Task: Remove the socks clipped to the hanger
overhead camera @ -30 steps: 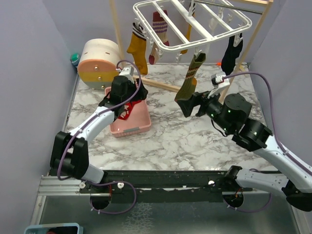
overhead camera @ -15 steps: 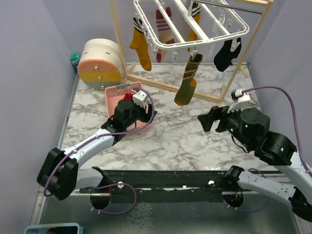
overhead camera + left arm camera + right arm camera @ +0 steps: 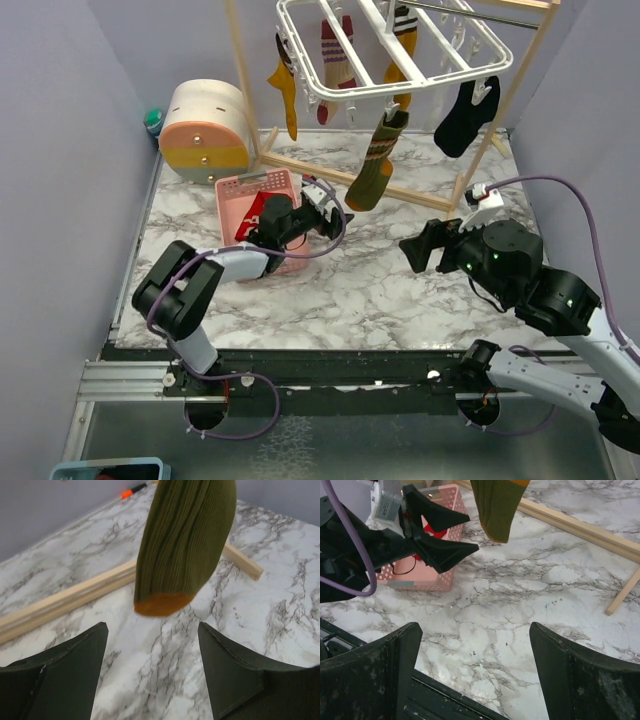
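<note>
The white hanger [image 3: 400, 55] hangs at the back with several socks clipped under it: mustard yellow [image 3: 285, 85], red striped [image 3: 335, 45], black [image 3: 462, 112] and olive green [image 3: 372, 165]. The olive sock [image 3: 185, 545] dangles lowest and slants left, its orange toe [image 3: 160, 605] just beyond my left gripper [image 3: 152, 650]. In the top view that gripper [image 3: 338, 212] stands open and empty beside the toe. Further right, my right gripper [image 3: 412, 252] is open and empty too, high over the marble, apart from the olive sock [image 3: 497, 510].
A pink basket [image 3: 240, 188] holding something red sits behind my left arm. A round wooden drawer box [image 3: 205, 125] stands at the back left. The light wooden rack's base bar [image 3: 400, 190] and posts cross the back of the table [image 3: 340, 290]. Purple walls close both sides.
My left gripper swung out of the basket rightward to the olive sock's toe and opened slightly. My right gripper backed off the sock toward the front, and the sock swung left.
</note>
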`<control>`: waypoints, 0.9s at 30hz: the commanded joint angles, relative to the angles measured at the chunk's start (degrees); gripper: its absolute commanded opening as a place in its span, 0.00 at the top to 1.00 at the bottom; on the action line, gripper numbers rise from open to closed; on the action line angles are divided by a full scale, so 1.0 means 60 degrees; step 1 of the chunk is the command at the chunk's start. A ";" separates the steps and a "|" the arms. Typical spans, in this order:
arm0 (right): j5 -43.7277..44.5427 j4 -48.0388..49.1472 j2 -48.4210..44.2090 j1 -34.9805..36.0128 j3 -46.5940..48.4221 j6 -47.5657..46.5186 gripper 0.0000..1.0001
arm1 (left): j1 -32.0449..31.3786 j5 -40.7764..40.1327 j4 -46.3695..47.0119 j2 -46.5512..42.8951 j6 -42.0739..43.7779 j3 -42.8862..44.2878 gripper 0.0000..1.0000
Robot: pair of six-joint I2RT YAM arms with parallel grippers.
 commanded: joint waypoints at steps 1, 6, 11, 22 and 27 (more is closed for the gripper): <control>-0.0212 0.0165 -0.0154 0.0045 -0.0278 -0.0058 0.04 | -0.0103 0.0874 0.1852 0.0911 0.0573 0.0962 0.25; -0.0159 0.0168 -0.0322 0.0052 -0.0613 0.0057 0.04 | -0.0081 0.1320 0.2263 0.1900 0.1016 0.1839 0.24; 0.0061 -0.0073 -0.0491 0.0044 -0.0747 0.0158 0.04 | 0.0061 0.2684 0.2348 0.2816 0.0257 0.2871 0.45; 0.1360 0.0454 -0.0819 0.0044 -0.0963 -0.0205 0.03 | 0.0174 0.4060 0.2258 0.2564 -0.0750 0.2765 1.00; 0.2074 0.2656 0.0722 0.0036 -0.0288 -0.1657 0.00 | 0.0159 0.3691 0.2188 0.1939 -0.0789 0.1895 1.00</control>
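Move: The green sock hangs open to my left hand: its foot is about 7 cm to the right, 5 cm ahead and 5 cm higher. The clip holding its cuff is roughly 7 cm ahead, 9 cm right and 20 cm up. The pink basket lies about 17 cm left, 4 cm ahead and 13 cm below. From my right hand the sock's foot is some 22 cm ahead, 9 cm left and 10 cm lower. I reach my open left hand about 7 cm right, 4 cm forward and 3 cm up to the green sock, tilting the fingertips up slightly. I close on the lower part of the sock, pinching it, then ease back about 3 cm while turning some 20 degrees clockwise overall. My right hand stays open, sinks about 2 cm, then shifts 2 cm left. ##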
